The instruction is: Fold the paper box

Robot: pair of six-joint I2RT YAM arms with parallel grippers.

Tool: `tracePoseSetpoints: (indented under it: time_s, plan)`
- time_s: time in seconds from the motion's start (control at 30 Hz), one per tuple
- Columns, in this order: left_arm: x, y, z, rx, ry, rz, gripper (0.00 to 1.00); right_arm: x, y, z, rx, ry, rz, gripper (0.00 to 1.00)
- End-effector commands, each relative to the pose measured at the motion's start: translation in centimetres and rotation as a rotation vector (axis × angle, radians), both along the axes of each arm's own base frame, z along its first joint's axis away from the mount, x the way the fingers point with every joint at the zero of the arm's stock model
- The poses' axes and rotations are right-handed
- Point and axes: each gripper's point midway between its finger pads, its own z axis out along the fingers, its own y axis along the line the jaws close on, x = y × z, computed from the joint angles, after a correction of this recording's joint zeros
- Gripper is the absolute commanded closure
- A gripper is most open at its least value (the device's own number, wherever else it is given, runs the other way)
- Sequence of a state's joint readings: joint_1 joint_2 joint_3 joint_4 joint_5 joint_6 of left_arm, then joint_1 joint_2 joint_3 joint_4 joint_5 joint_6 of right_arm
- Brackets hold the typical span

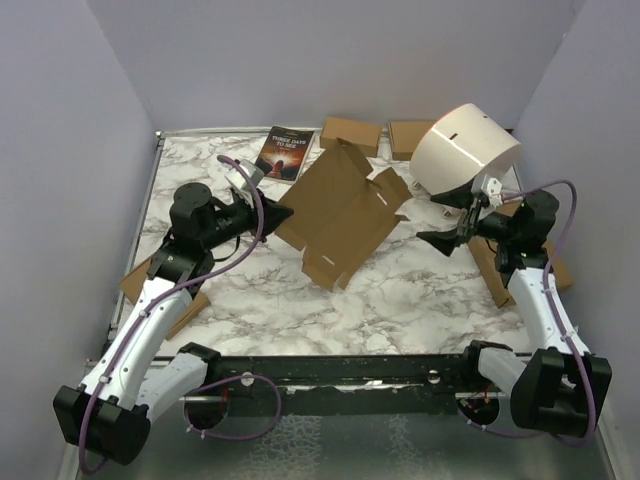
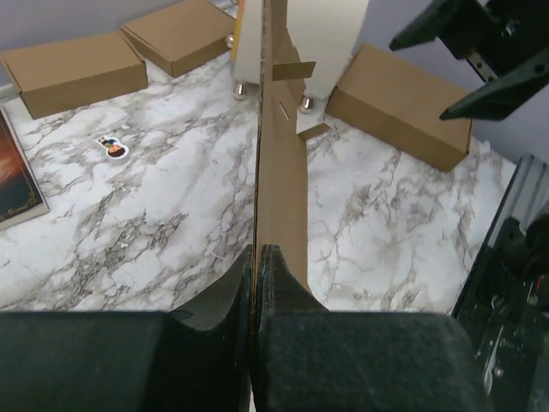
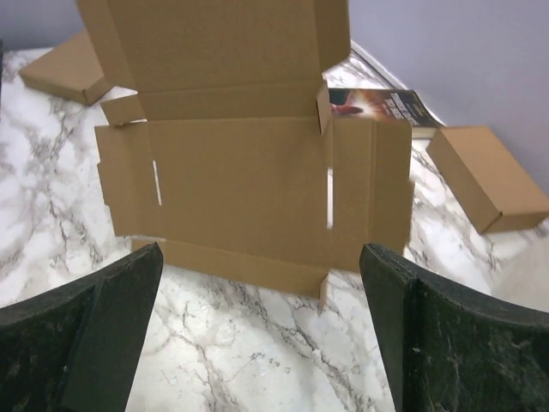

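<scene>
The paper box (image 1: 345, 210) is an unfolded brown cardboard sheet with flaps and slots, held raised and tilted over the middle of the marble table (image 1: 400, 290). My left gripper (image 1: 280, 215) is shut on its left edge. In the left wrist view the sheet (image 2: 281, 172) runs edge-on away from the closed fingertips (image 2: 257, 254). My right gripper (image 1: 440, 238) stands open just right of the sheet, not touching it. In the right wrist view the paper box (image 3: 249, 172) faces me flat-on beyond the wide-apart fingers (image 3: 137, 283), with nothing between them.
Two small closed brown boxes (image 1: 350, 133) (image 1: 408, 135) and a dark book (image 1: 285, 152) lie at the back. A white domed object (image 1: 465, 148) stands at the back right. Closed brown boxes lie under the right arm (image 1: 495, 272) and beside the left arm (image 1: 135, 285).
</scene>
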State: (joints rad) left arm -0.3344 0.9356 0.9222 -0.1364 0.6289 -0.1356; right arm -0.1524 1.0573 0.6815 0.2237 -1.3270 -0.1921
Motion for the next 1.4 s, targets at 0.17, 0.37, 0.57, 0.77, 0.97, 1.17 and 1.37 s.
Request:
tracePoseSetpoints:
  time_s: [0.17, 0.37, 0.57, 0.77, 0.97, 1.17, 1.37]
  plan:
    - [1.5, 0.6, 4.6, -0.345, 0.036, 0.157, 1.0, 0.1, -1.5, -2.9, 0.197, 0.33, -0.152, 0.0]
    - [-0.7, 1.3, 7.8, -0.497, -0.037, 0.142, 1.0, 0.7, -1.2, -5.0, 0.301, 0.564, -0.135, 0.0]
    - [-1.9, 1.8, 9.4, -0.619, -0.069, 0.126, 1.0, 0.2, -0.2, -3.5, 0.331, 0.587, -0.098, 0.0]
    - [-3.0, 1.7, 10.3, -0.702, -0.068, 0.072, 1.0, -1.0, 0.7, -0.2, 0.353, 0.554, -0.018, 0.0]
    - [-3.6, 1.3, 11.2, -0.735, -0.066, 0.02, 1.0, -1.8, 2.1, 2.0, 0.347, 0.515, 0.051, 0.0]
    - [-4.2, 1.1, 11.4, -0.784, -0.056, -0.031, 1.0, -1.2, 2.6, 3.4, 0.402, 0.547, 0.074, 0.0]
    - [-4.5, 0.9, 11.8, -0.813, -0.055, -0.067, 1.0, -1.7, 2.8, 6.4, 0.444, 0.537, 0.137, 0.03]
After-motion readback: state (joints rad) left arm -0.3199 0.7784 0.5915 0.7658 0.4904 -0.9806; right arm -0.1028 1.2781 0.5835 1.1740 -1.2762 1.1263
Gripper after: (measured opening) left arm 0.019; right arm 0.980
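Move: The left gripper holds the opened-out paper box by its left edge. The middle of the box lies about 13 cm to the right, 4 cm ahead and 4 cm lower, with the book some 42 cm ahead, 5 cm left and 29 cm lower. From the open right gripper, the middle of the paper box is roughly 19 cm left and 3 cm ahead, near its height; the white drum stands about 28 cm ahead, 18 cm right and 14 cm lower. Keep the left gripper shut on the box edge and lift it about 10 cm, easing back slightly and tipping its fingers up some 45 degrees. Keep the right gripper wide open: dip it about 6 cm, then raise it past its starting height, easing left towards the box's lower right corner while its forward side rolls down and its fingertips lift; contact there can't be made out. ##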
